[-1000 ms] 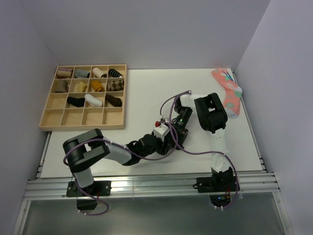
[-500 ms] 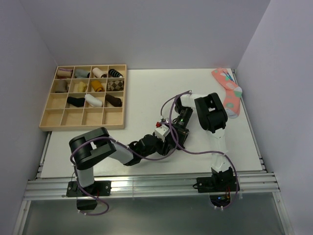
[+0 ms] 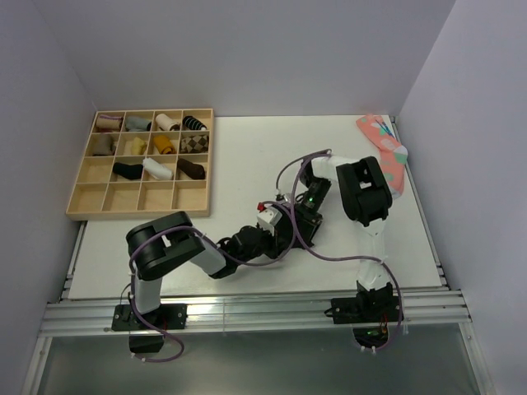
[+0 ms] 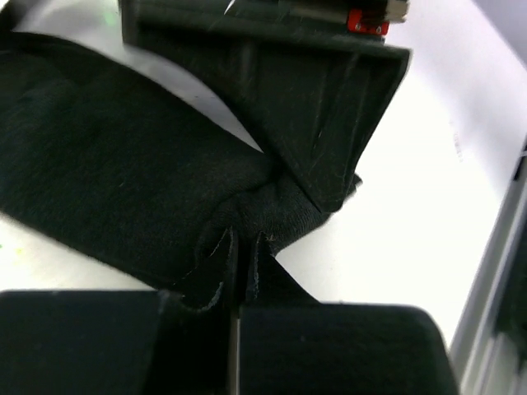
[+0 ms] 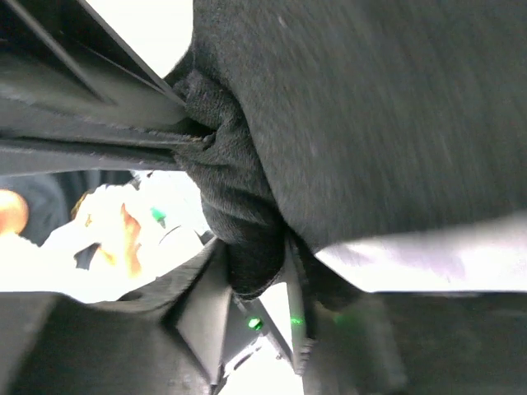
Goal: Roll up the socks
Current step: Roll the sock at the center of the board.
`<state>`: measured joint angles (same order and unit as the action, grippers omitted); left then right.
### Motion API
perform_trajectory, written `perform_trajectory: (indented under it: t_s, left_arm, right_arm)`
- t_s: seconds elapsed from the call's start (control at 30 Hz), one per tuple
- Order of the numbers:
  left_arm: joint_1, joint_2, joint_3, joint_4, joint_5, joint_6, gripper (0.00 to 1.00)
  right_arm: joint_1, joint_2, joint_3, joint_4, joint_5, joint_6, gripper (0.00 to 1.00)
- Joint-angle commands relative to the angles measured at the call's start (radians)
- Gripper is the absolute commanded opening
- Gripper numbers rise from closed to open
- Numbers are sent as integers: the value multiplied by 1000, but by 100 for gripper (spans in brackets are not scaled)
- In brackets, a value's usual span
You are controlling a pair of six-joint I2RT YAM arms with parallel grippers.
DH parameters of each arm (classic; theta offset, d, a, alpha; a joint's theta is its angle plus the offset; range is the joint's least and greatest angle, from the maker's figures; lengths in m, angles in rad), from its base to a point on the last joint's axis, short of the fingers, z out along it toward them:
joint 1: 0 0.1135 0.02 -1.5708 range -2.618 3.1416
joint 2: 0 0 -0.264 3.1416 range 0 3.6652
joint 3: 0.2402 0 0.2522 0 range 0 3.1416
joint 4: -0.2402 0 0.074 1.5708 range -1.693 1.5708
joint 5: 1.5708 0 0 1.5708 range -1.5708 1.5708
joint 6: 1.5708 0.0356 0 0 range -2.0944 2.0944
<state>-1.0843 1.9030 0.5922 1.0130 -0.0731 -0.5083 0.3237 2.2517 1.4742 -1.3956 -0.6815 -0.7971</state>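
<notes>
The black sock (image 4: 107,164) lies flat on the white table, its near end bunched into a fold. My left gripper (image 4: 243,243) is shut on that fold, its fingertips almost touching through the knit. In the right wrist view the sock (image 5: 370,107) fills the upper right, and its bunched end sits between the fingers of my right gripper (image 5: 259,255), touching both. The left gripper's fingers (image 5: 99,107) pinch the same fold from the other side. From above, both grippers (image 3: 292,218) meet mid-table and hide the sock.
A wooden compartment tray (image 3: 82,202) with several rolled sock bundles stands at the back left. A pink spotted sock (image 3: 387,152) lies at the back right, against the wall. Purple cables (image 3: 284,173) loop over both arms. Walls close the table's left, back and right.
My left gripper has shut on the sock's fold, and its arm has swung a little to the right. The right gripper's jaws have widened slightly, with the fold still between them.
</notes>
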Motion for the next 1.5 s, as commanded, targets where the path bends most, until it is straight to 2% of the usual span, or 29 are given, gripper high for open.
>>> perform_trajectory:
  t_s: [0.0,0.07,0.2,0.4,0.63,0.77,0.97,1.2,1.47]
  left_arm:
    - [-5,68,-32,-128,139,-103,0]
    - [12,77,-31,-131,194,-134,0]
    - [35,84,-25,-157,258,-219,0]
    - [92,91,-23,-211,369,-369,0]
    - [162,106,38,-344,484,-512,0]
    - [182,122,80,-421,535,-594,0]
    - [192,131,153,-570,585,-636,0]
    - [230,131,143,-579,613,-674,0]
    - [247,154,138,-551,633,-693,0]
  right_arm:
    - [-35,-141,-26,191,-1,24,40]
    - [-61,-181,-38,219,-6,29,45]
    - [-121,-302,-45,292,0,15,48]
    - [-198,-463,-123,342,-30,-189,51]
    - [-196,-651,-325,391,-78,-437,55]
    - [-193,-748,-364,350,-156,-522,60]
    - [-102,-880,-508,437,-113,-541,62]
    - [27,-965,-663,526,-12,-556,64]
    - [57,-943,-681,561,-9,-553,64]
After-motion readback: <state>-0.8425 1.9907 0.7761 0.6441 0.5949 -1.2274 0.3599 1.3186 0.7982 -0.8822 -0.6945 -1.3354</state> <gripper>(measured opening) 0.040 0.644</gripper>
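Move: The black sock's rolled part is already in the left hand's closed fingers, its middle about 2 cm to that hand's right, level in reach and 1 cm lower. From the right hand, whose fingers are already loosening around the roll's right end, that middle is some 2 cm to the left. The sock's flat foot lies about 6 cm ahead of the left hand; the pink sock lies roughly 22 cm ahead and 22 cm right of the right hand. The left fingers keep their pinch on the roll, rolling about 55 degrees with the top tipping forward and easing 2 cm back. The right fingers spread and let go of the roll's other end; that hand swings about 9 cm forward, rising and going right, then loops back high and settles lower, 5 cm above its start, fingers swung from pointing back to left and down. ##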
